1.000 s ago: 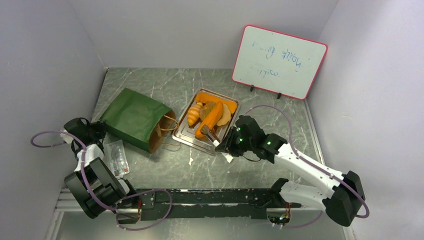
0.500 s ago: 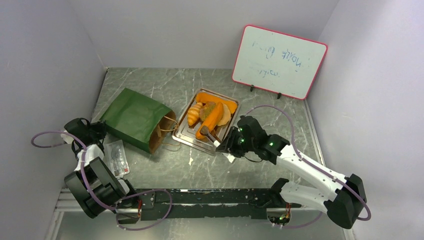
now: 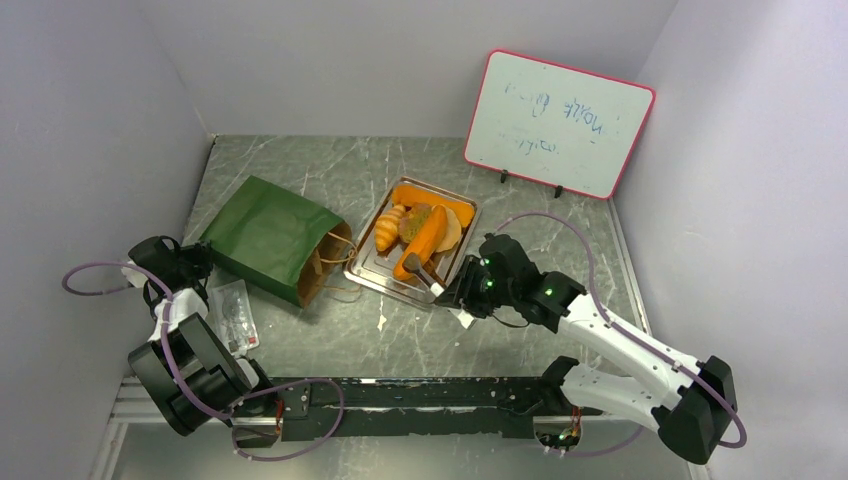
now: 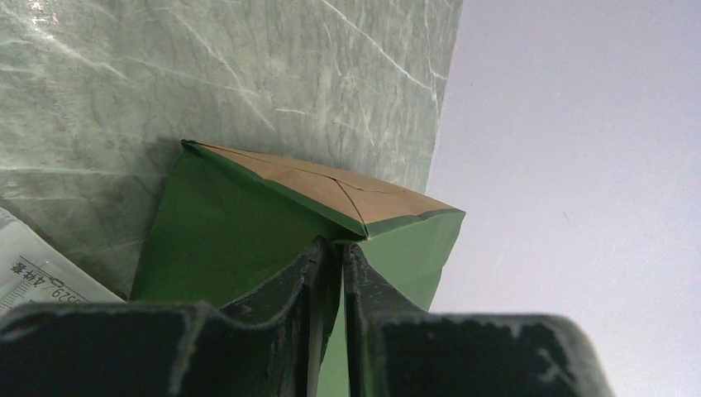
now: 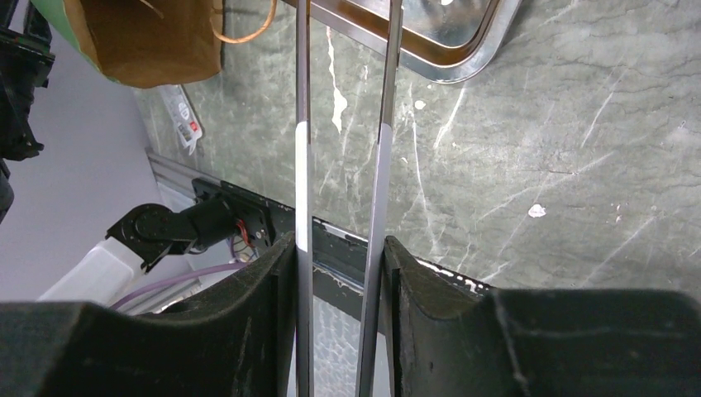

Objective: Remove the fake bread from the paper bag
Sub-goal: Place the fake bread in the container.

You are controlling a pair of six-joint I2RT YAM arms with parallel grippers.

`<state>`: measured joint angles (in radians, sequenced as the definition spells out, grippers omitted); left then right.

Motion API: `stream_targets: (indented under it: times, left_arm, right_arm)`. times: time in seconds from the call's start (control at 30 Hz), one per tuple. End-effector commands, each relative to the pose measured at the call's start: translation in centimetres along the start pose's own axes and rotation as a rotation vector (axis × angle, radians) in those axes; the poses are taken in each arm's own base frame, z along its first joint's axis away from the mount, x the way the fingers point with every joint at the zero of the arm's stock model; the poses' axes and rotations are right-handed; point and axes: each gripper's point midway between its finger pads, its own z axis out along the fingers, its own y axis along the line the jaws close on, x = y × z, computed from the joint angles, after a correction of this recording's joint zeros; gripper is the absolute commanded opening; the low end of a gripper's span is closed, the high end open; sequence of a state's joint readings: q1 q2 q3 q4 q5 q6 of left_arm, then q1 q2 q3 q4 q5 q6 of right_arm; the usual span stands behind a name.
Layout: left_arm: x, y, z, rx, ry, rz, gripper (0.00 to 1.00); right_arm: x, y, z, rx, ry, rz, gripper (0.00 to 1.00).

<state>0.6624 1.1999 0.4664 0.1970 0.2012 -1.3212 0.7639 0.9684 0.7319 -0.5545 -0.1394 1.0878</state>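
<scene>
The dark green paper bag (image 3: 270, 238) lies on its side at the left, its brown mouth (image 5: 140, 37) and twisted handles turned toward the tray. My left gripper (image 4: 340, 246) is shut on the bag's folded bottom corner (image 4: 248, 240). Several orange pieces of fake bread (image 3: 420, 235) lie on the metal tray (image 3: 370, 270), a croissant (image 3: 390, 228) among them. My right gripper (image 5: 339, 240) is partly open around metal tongs (image 5: 302, 124). The tongs' two arms stand apart, and their tips (image 3: 415, 265) rest by the near end of a long orange piece.
A red-framed whiteboard (image 3: 557, 122) stands at the back right. A clear plastic packet (image 3: 235, 312) lies near the left arm, beside the bag. The tray's corner (image 5: 463, 62) shows in the right wrist view. Walls close in on three sides.
The right gripper's jaws have eased a little wider, letting the tongs' arms spread. The right arm has drawn back slightly from the tray. The left arm and the bag have not moved.
</scene>
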Motion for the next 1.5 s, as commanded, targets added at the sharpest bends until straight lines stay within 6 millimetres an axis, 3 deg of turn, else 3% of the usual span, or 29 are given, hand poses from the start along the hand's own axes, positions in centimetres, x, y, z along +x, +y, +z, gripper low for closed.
stream_targets:
  times: [0.0,0.53,1.3,1.47]
  left_arm:
    - [-0.6,-0.5,0.1,0.025,-0.020,0.004,0.07]
    - [-0.7,-0.9,0.2,0.031,-0.018,0.004,0.07]
    - [-0.6,-1.1,0.4,0.037,-0.005,0.009,0.07]
    - [-0.3,-1.2,0.5,0.044,0.012,0.006,0.07]
  right_arm:
    - [-0.3,0.3,-0.5,-0.015,-0.015,0.002,0.37]
    - [-0.6,0.6,-2.4,-0.015,-0.037,0.009,0.37]
    - [-2.2,2.8,-5.7,-0.046,-0.107,-0.019,0.35]
    - [-2.3,4.0,-5.7,-0.085,-0.102,-0.046,0.35]
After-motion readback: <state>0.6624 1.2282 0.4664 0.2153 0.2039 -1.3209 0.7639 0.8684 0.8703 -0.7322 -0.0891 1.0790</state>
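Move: Nearly straight out from the right hand, which still holds the tongs, the long orange bread lies about 18 cm ahead, 6 cm to the left and 11 cm down on the tray. The striped roll is about 22 cm ahead and 13 cm left, the pale crescent bread 22 cm ahead and hardly off line; the bag's mouth is about 13 cm ahead and 25 cm left. From the left hand that long bread lies 6 cm ahead, 46 cm to the right and 8 cm lower. Backing the already loosened tongs off the near end of the long orange bread, the right hand first eases about 1 cm back and 1 cm to its right, then climbs some 5 cm with a little more drift right. The wrist tilts only slightly, fingertips lifting by about 5 degrees; the fingers keep their hold on the tongs. ##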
